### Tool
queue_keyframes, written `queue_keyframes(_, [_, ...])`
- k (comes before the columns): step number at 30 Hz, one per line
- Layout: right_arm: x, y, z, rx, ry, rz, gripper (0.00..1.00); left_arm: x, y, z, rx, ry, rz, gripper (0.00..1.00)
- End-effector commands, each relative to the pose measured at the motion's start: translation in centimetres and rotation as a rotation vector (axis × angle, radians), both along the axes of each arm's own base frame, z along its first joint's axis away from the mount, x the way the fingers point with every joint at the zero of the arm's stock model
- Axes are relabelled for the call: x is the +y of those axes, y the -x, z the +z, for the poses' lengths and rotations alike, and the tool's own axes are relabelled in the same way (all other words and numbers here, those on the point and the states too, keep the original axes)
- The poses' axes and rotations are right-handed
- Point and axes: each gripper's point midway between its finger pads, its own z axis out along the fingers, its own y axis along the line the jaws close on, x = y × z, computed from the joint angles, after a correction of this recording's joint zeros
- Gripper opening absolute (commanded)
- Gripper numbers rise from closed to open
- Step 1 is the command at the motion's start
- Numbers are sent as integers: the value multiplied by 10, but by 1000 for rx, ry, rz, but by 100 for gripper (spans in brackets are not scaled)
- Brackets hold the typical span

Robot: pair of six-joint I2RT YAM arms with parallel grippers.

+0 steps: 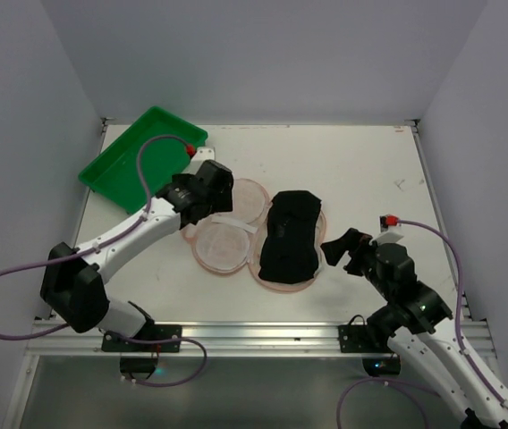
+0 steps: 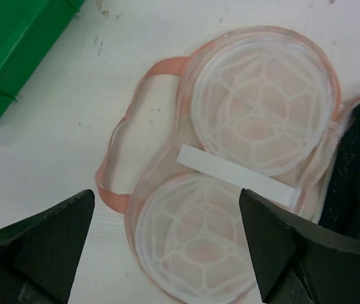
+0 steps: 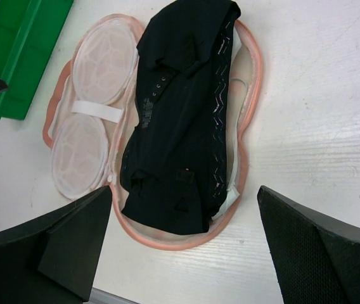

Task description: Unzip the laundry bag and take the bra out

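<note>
The laundry bag lies unzipped and spread flat on the white table, its pink trim showing all round. Its left half shows two round pale mesh lobes joined by a white strap. The bra, mostly black, lies folded in the right half, with a bit of white at its lower edge. My left gripper hovers open over the nearer mesh lobe, holding nothing. My right gripper stands open just right of the bag's near end, empty, with the bra's near end between its fingers in the right wrist view.
A green plastic tray sits at the far left corner of the table, also seen in the left wrist view and the right wrist view. Grey walls close in the table on three sides.
</note>
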Motion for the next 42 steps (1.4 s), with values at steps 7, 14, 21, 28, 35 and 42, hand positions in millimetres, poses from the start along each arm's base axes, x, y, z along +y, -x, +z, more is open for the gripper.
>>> queue_keyframes(7, [-23, -3, -6, 17, -12, -156, 99, -141, 49, 33, -77, 198, -252, 99])
queue_keyframes(14, [-26, 2, -5, 25, -50, -187, 99, -234, 57, 11, -54, 190, -395, 89])
queue_keyframes(21, [-27, 6, -6, 22, -76, -188, 99, -277, 34, -19, -84, 150, -400, 82])
queue_keyframes(28, [-25, 8, -8, 22, -95, -183, 99, -279, 24, -48, -90, 74, -372, 72])
queue_keyframes(35, [-26, 7, -8, 25, -84, -187, 99, -281, 24, -62, -99, 25, -371, 65])
queue_keyframes(42, [-27, 7, -8, 23, -83, -188, 99, -269, 18, -78, -113, -56, -340, 49])
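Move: About 26 cm to the left hand's right, some 4 cm back and 11 cm below, lies the bra, folded black in the right half of the laundry bag. The bag's empty open lid is nearer, roughly 9 cm right and level with the hand front to back, 13 cm down; the green box stands about 20 cm ahead and 15 cm left. From the idle right hand the bra lies some 10 cm ahead, 11 cm left and 13 cm below. Swinging right from over the lid to the bra, the left hand travels some 27 cm, first rising a little and arcing back about 7 cm, then easing forward again while it sinks to just over the bra's middle. It turns roughly 20 degrees clockwise, and the wide-open fingers narrow to about half. The right hand shifts about 2 cm right, out to the side. ##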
